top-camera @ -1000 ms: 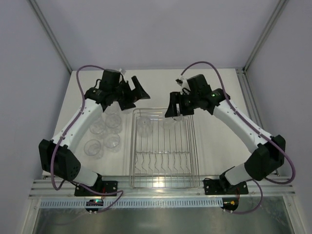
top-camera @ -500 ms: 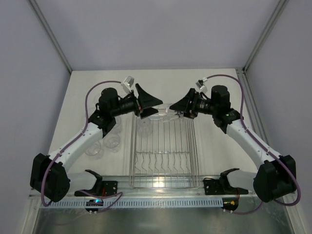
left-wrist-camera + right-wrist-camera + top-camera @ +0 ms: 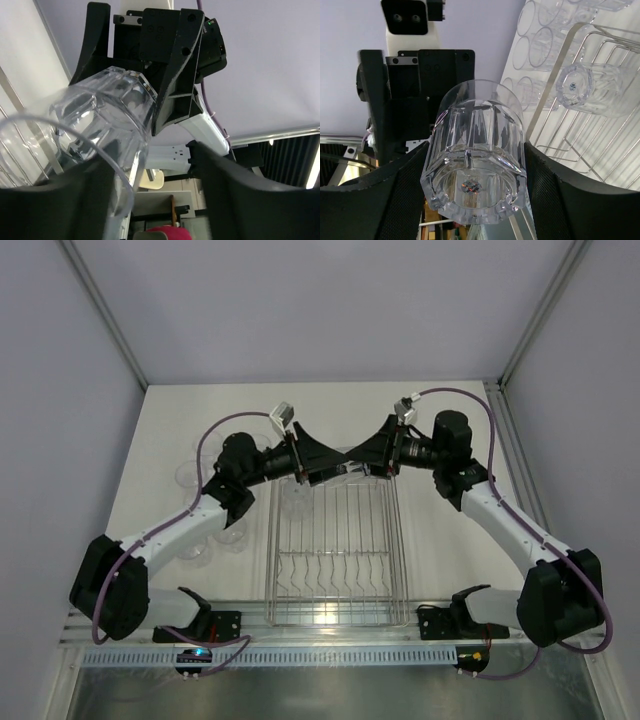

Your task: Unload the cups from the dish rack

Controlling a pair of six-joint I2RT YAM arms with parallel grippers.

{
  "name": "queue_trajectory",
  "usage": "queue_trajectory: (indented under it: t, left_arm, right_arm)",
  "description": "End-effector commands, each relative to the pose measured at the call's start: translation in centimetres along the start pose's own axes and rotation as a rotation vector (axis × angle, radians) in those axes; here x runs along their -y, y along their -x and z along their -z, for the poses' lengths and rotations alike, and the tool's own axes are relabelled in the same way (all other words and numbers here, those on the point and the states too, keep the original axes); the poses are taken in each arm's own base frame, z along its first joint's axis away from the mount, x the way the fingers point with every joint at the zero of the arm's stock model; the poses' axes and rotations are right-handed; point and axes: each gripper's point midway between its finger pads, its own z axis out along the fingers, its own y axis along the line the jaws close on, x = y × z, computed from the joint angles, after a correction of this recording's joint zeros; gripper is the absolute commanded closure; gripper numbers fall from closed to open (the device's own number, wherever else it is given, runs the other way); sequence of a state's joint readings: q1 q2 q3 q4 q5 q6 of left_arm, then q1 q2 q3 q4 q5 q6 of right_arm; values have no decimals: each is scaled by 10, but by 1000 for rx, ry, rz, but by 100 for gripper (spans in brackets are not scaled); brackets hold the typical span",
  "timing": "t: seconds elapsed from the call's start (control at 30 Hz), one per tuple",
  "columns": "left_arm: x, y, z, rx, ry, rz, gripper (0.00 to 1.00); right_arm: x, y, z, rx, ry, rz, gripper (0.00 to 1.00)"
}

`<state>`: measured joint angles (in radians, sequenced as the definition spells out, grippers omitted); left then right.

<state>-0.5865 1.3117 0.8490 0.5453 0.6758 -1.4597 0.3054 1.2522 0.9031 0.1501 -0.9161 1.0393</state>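
My right gripper [image 3: 364, 455] is shut on a clear cup [image 3: 349, 466], held on its side above the far end of the dish rack [image 3: 335, 595]. In the right wrist view the cup [image 3: 475, 165] sits between both fingers [image 3: 560, 200], its base towards the camera. My left gripper [image 3: 333, 462] faces it, jaws open around the cup's mouth end. In the left wrist view the cup [image 3: 100, 120] lies against the left finger [image 3: 75, 200], with a gap to the right finger. A second cup [image 3: 297, 502] lies in the rack and also shows in the right wrist view [image 3: 592, 90].
Several clear cups [image 3: 229, 535] stand on the table left of the rack; they also show in the right wrist view [image 3: 540, 45]. The rack's curved prongs [image 3: 335, 570] run across its near half. Frame posts stand at both far corners.
The left arm swung inward and met the right one over the rack's far end. The right gripper lifted a cup out of the rack and turned it sideways; the left gripper came across from the table cups to it.
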Motion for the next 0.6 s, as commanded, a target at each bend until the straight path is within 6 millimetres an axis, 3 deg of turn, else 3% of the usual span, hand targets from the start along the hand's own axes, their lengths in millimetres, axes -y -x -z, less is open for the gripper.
queue_trajectory:
  t: [0.0,0.03,0.07,0.13,0.23,0.27,0.33,0.4,0.53,0.57]
  left_arm:
    - [27,7,-9,18,-114,-36,46]
    - [28,8,-11,18,-122,-32,55]
    - [24,9,-14,17,-114,-22,71]
    - [22,9,-16,16,-114,-17,82]
    - [17,10,-17,22,-101,-11,98]
    - [16,10,-17,26,-95,-16,100]
    - [13,12,-17,38,-72,-22,100]
    - [10,14,-15,58,-49,-56,100]
    - [-2,33,-4,127,128,-125,100]
    - [-12,49,0,204,220,-142,100]
  right_arm:
    - [-25,1,3,-26,91,52,96]
    - [-25,0,3,-30,90,49,95]
    - [-25,-1,4,-36,92,49,90]
    - [-26,-2,4,-40,94,49,82]
    - [-25,-3,5,-38,88,53,54]
    - [-24,-2,6,-33,83,59,48]
    - [-19,-2,5,-30,53,45,29]
    - [-15,4,6,-4,15,79,4]
    - [12,15,19,75,-154,67,0]
    - [13,19,22,95,-184,87,0]
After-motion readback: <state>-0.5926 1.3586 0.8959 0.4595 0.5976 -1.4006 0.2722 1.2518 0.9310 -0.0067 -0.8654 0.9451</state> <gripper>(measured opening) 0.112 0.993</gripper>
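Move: The held cup lies on its side, mouth to the left, across the left hand's half-closed fingers: its middle is about 2 cm right, 3 cm ahead and 3 cm below the left hand, and only about 1 cm left of the right hand, level with it. From the left hand, the last rack cup lies roughly 9 cm left, 3 cm ahead and 25 cm down; the dish rack's middle is some 8 cm back and 27 cm down. The left fingers shut from about three-quarters open and pinch the cup's wall at the rim, one finger inside and one outside, while the right hand still grips the body. Only then do the right fingers open wide and the right hand start easing right and down, some 2 cm, with a little forward. The left hand keeps its pinch, easing about 2 cm forward and finally sinking slightly. ##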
